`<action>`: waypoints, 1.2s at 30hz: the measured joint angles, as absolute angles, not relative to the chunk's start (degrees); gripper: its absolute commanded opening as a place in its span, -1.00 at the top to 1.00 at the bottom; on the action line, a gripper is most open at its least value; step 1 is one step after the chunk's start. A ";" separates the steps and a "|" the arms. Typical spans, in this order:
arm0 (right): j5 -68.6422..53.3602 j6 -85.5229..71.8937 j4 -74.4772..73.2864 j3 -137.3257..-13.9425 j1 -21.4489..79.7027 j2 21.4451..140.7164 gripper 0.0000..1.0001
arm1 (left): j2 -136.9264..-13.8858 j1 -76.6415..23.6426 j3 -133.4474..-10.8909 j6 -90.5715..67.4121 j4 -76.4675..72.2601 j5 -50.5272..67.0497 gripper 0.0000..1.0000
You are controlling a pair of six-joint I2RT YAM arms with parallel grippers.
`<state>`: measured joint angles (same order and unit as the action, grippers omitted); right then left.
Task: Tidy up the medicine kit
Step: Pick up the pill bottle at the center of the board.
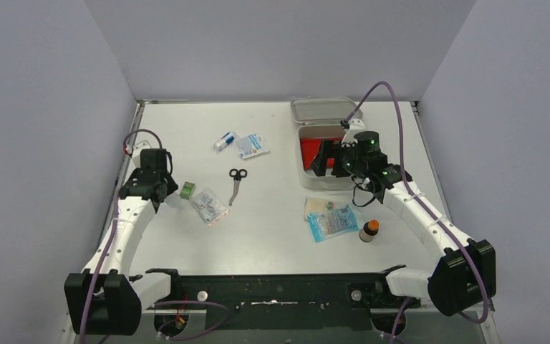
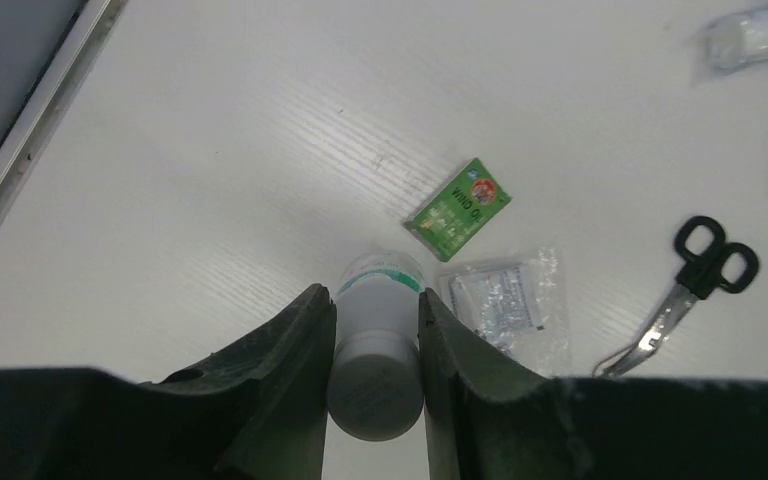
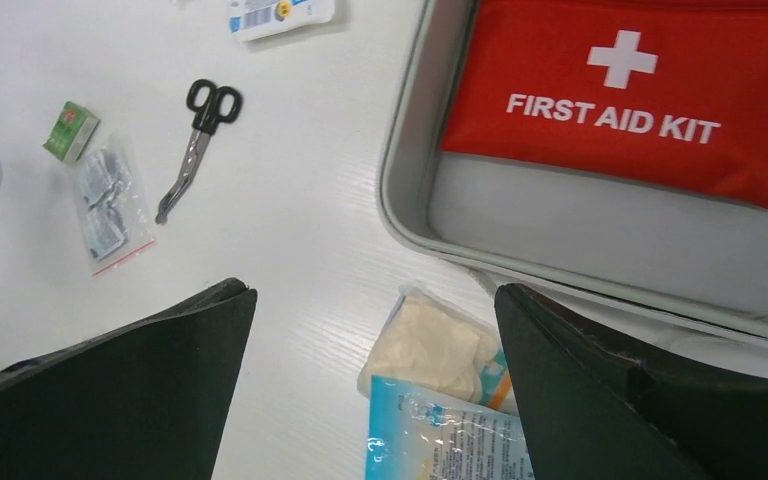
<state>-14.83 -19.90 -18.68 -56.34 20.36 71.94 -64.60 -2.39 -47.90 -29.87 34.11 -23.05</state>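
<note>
The medicine kit (image 1: 329,183) is a pale grey box at the back right, its lid (image 1: 326,109) swung open behind it. A red "First Aid Kit" pouch (image 3: 640,90) lies inside. At the left, my left gripper (image 2: 374,298) is shut on a white bottle (image 2: 378,330) with a green band and grey cap, standing upright on the table. Both fingers press its sides. My right gripper (image 3: 375,292) hangs open over the table by the kit's near-left rim (image 3: 405,200), nothing between its fingers.
Near the bottle lie a green sachet box (image 2: 458,208), a clear bag of packets (image 2: 508,300) and black-handled scissors (image 2: 695,280). A gauze packet (image 3: 430,345) and a blue packet (image 3: 440,440) lie below the right gripper. A brown bottle (image 1: 369,231) stands close by. A roll (image 1: 223,141) and a packet (image 1: 251,145) lie further back.
</note>
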 measured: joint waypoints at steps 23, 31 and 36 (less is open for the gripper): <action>-24.18 -28.58 5.74 -54.06 37.60 75.24 -0.98 | -56.23 -4.91 -38.79 -50.26 -11.29 25.17 1.00; -23.73 -1.93 5.28 -58.63 40.84 75.94 -0.95 | -58.83 -11.84 -38.26 -54.04 -17.43 27.40 1.00; -24.29 13.08 5.13 -58.61 44.05 76.09 -0.90 | -60.71 -15.07 -38.24 -54.85 -18.33 27.51 1.00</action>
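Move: The left hand already holds the pill bottle, its middle about 5 cm below the hand and 1 cm right; its goal, the right gripper, is about 47 cm right, 4 cm ahead, 6 cm higher. Some 12 cm below the left hand lie the green box, 8 cm ahead and 4 cm right, and the plastic bag, 3 cm ahead and 11 cm right. From the right hand, the bottle is about 46 cm left, 4 cm back, 11 cm below; the scissors are 28 cm left, 6 cm ahead, 18 cm below. Left hand swings the gripped bottle about 24 cm right and up, levelling, towards the open, left-reaching right hand. ##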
